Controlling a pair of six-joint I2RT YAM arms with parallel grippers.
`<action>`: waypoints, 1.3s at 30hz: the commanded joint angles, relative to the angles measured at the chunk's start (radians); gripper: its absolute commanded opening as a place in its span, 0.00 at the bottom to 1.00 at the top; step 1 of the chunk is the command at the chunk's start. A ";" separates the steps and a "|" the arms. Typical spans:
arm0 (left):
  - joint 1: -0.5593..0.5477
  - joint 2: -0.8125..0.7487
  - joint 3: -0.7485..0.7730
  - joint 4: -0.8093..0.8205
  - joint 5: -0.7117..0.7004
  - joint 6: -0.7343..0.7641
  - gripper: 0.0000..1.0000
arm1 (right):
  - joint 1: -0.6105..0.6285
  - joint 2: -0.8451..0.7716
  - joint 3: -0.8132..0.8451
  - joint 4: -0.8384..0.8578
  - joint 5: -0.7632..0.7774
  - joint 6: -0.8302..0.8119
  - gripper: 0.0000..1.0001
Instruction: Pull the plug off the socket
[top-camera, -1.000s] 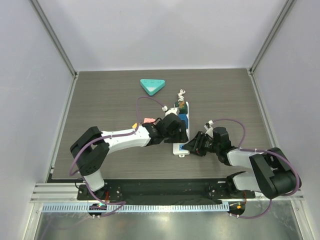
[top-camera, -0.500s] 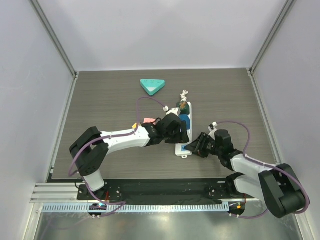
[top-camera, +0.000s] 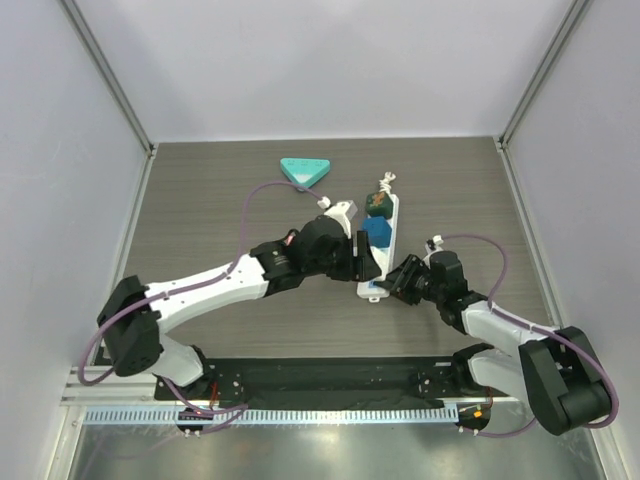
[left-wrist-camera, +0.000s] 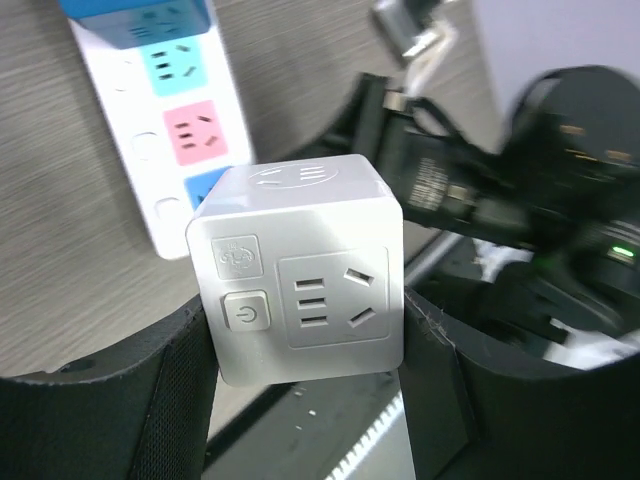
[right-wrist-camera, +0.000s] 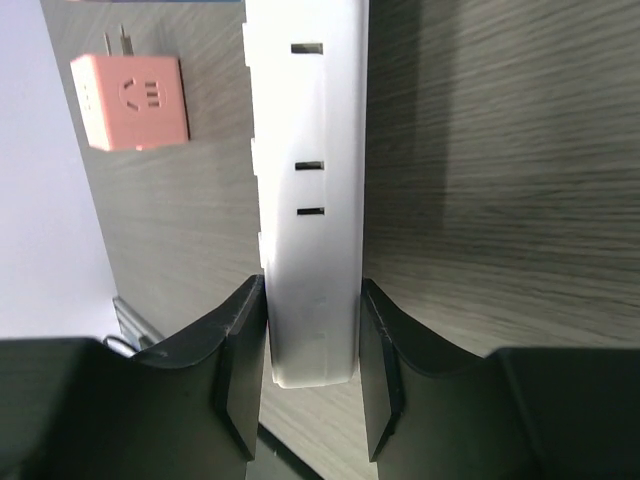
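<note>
The socket (top-camera: 384, 240) is a long white power strip lying slantwise on the table, with coloured outlets (left-wrist-camera: 158, 100). My right gripper (top-camera: 398, 284) is shut on its near end (right-wrist-camera: 312, 340), one finger on its top and one on its underside. The plug (left-wrist-camera: 300, 270) is a white cube adapter with a power button. It sits between the fingers of my left gripper (left-wrist-camera: 308, 385), which is shut on it, well above the strip's near part. In the top view my left gripper (top-camera: 364, 262) partly hides the plug. The plug's prongs are out of the socket.
A blue block (top-camera: 376, 230) and a dark green one (top-camera: 376, 205) sit on the strip's far half. A pink cube adapter (right-wrist-camera: 130, 100) lies loose on the table left of the strip. A teal triangular block (top-camera: 304, 171) rests at the back. Grey walls enclose the table.
The left arm has risen. The power strip has slid and swung to the right and away, its far end nearer the back right. Both grips have held.
</note>
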 joint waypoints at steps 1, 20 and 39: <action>0.005 -0.089 0.010 0.042 0.035 0.020 0.00 | -0.012 0.006 -0.020 -0.114 0.185 -0.045 0.01; 0.649 -0.804 -0.554 -0.046 -0.021 -0.098 0.00 | -0.012 -0.094 0.005 -0.165 0.114 -0.104 0.01; 0.969 -0.381 -0.803 0.680 0.127 -0.475 0.16 | -0.014 -0.112 0.013 -0.175 0.065 -0.120 0.01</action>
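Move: Left of the yellow plug lies the bare patch of table for the white plug, which the left hand already holds clear of the strip: about 32 cm left, 9 cm ahead and 13 cm below that hand. The yellow plug stands some 22 cm left and 8 cm ahead of it, the pink plug 16 cm left and 8 cm ahead; the blue plug is 12 cm ahead, 3 cm right. From the right hand, the patch is about 36 cm left and 9 cm ahead. Carrying the white plug away from the strip, the left hand first lifts a few centimetres, then sweeps some 32 cm left past the pink and yellow plugs, drifting forward and turning about 60 degrees counter-clockwise. Late on it sinks roughly 10 cm below its starting height, its grip kept. The right hand keeps pinching the strip's near end and eases slightly right. ##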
